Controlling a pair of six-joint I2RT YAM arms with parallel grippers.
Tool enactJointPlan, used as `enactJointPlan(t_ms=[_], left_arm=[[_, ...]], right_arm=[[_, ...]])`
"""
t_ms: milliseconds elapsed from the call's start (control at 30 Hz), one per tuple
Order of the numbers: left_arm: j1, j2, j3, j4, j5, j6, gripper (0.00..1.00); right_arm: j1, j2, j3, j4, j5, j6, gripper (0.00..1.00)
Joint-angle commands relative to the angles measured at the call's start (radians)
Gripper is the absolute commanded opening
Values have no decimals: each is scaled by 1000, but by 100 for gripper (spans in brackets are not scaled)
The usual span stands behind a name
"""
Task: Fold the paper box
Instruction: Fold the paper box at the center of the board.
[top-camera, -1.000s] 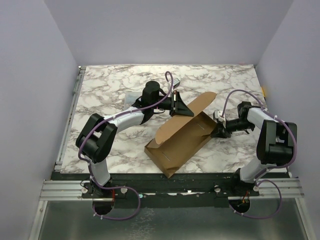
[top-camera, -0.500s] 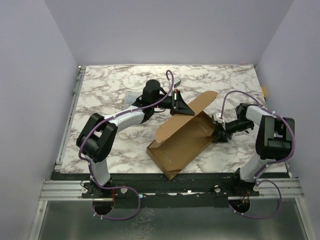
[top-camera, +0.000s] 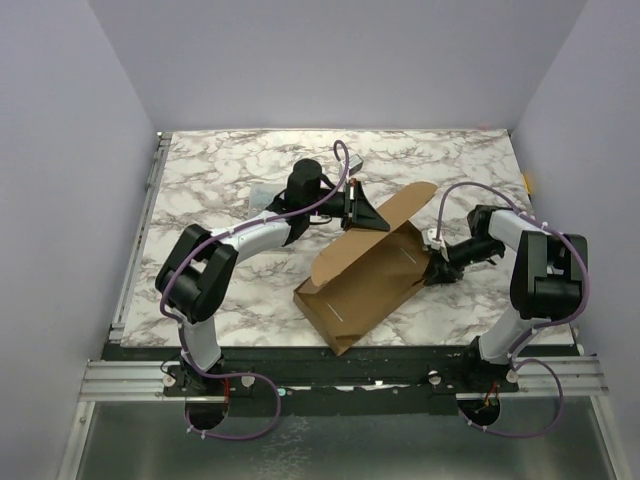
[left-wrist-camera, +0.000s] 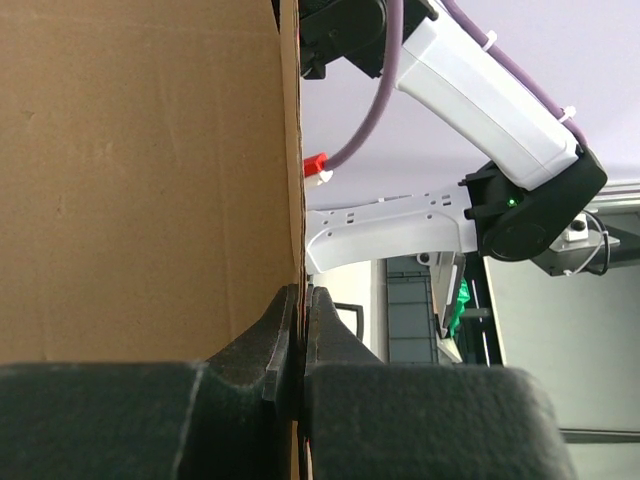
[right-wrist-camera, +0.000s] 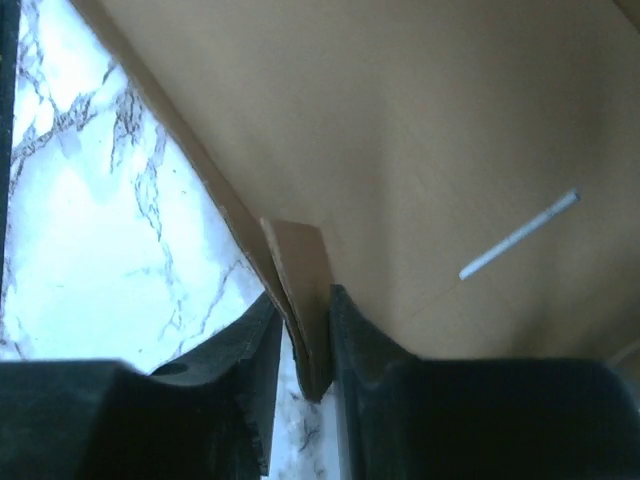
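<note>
The paper box (top-camera: 365, 280) is brown cardboard, half formed into a shallow tray lying diagonally on the marble table (top-camera: 220, 170). Its lid flap (top-camera: 405, 205) rises at the back. My left gripper (top-camera: 368, 216) is shut on that flap's edge. In the left wrist view the cardboard sheet (left-wrist-camera: 140, 170) fills the left side, with the left gripper (left-wrist-camera: 301, 300) pinching its thin edge. My right gripper (top-camera: 432, 270) is at the tray's right end. In the right wrist view the right gripper (right-wrist-camera: 303, 315) is slightly open around a doubled-over flap (right-wrist-camera: 298, 260) at the box wall (right-wrist-camera: 420, 130).
A small clear plastic case (top-camera: 262, 196) lies behind the left arm. A small yellow piece (top-camera: 527, 181) sits at the table's right edge. Purple walls enclose the table on three sides. The right arm (left-wrist-camera: 480, 80) shows beyond the cardboard in the left wrist view.
The right gripper shifted slightly down along the box's right end and opened a little around the end flap. The lid tip moved slightly right. The left gripper kept its grip.
</note>
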Motion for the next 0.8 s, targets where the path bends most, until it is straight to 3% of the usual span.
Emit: enactJointPlan(t_ms=[0,100,367,567,767], left_arm=[[-6,8,8,36,30,7,0],[4,-1,-12,28,24,24,0],[40,-35,-48,-47,28,103,0],[43,-44,-9,-249,25,280,0],[47,-63,20,-319,23,337,0]], right_arm=[[7,6,42,41,-19,76,41],[7,-22,67,41,-45,142,54],[-23,-106,99,7,-101,272,59],[-120,-65,168,-99,-204,274,62],[-129,-63,137,-100,-243,304,74]])
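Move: The right hand's fingers are closed on the corner tab at the far end of the right-hand long wall; that upright wall's middle lies about 7 cm back and 9 cm to the hand's left, and the far short wall some 8 cm ahead and 1 cm left. The left hand grips the edge of the raised lid panel, with the box floor roughly 24 cm below, 4 cm back and 3 cm left; the tab lies about 10 cm to its right, 3 cm back and 21 cm down. The right fingers open wide and let go of the corner tab, and the hand lifts some 7 cm while going about 4 cm forward, drifting slightly right and turning clockwise, away from the long wall and over the far corner. The left hand keeps its pinch on the lid panel's edge and, after a brief hold, lowers it about 4 cm towards the box floor, drawing a little to its left as its fingertips tip slightly down. ##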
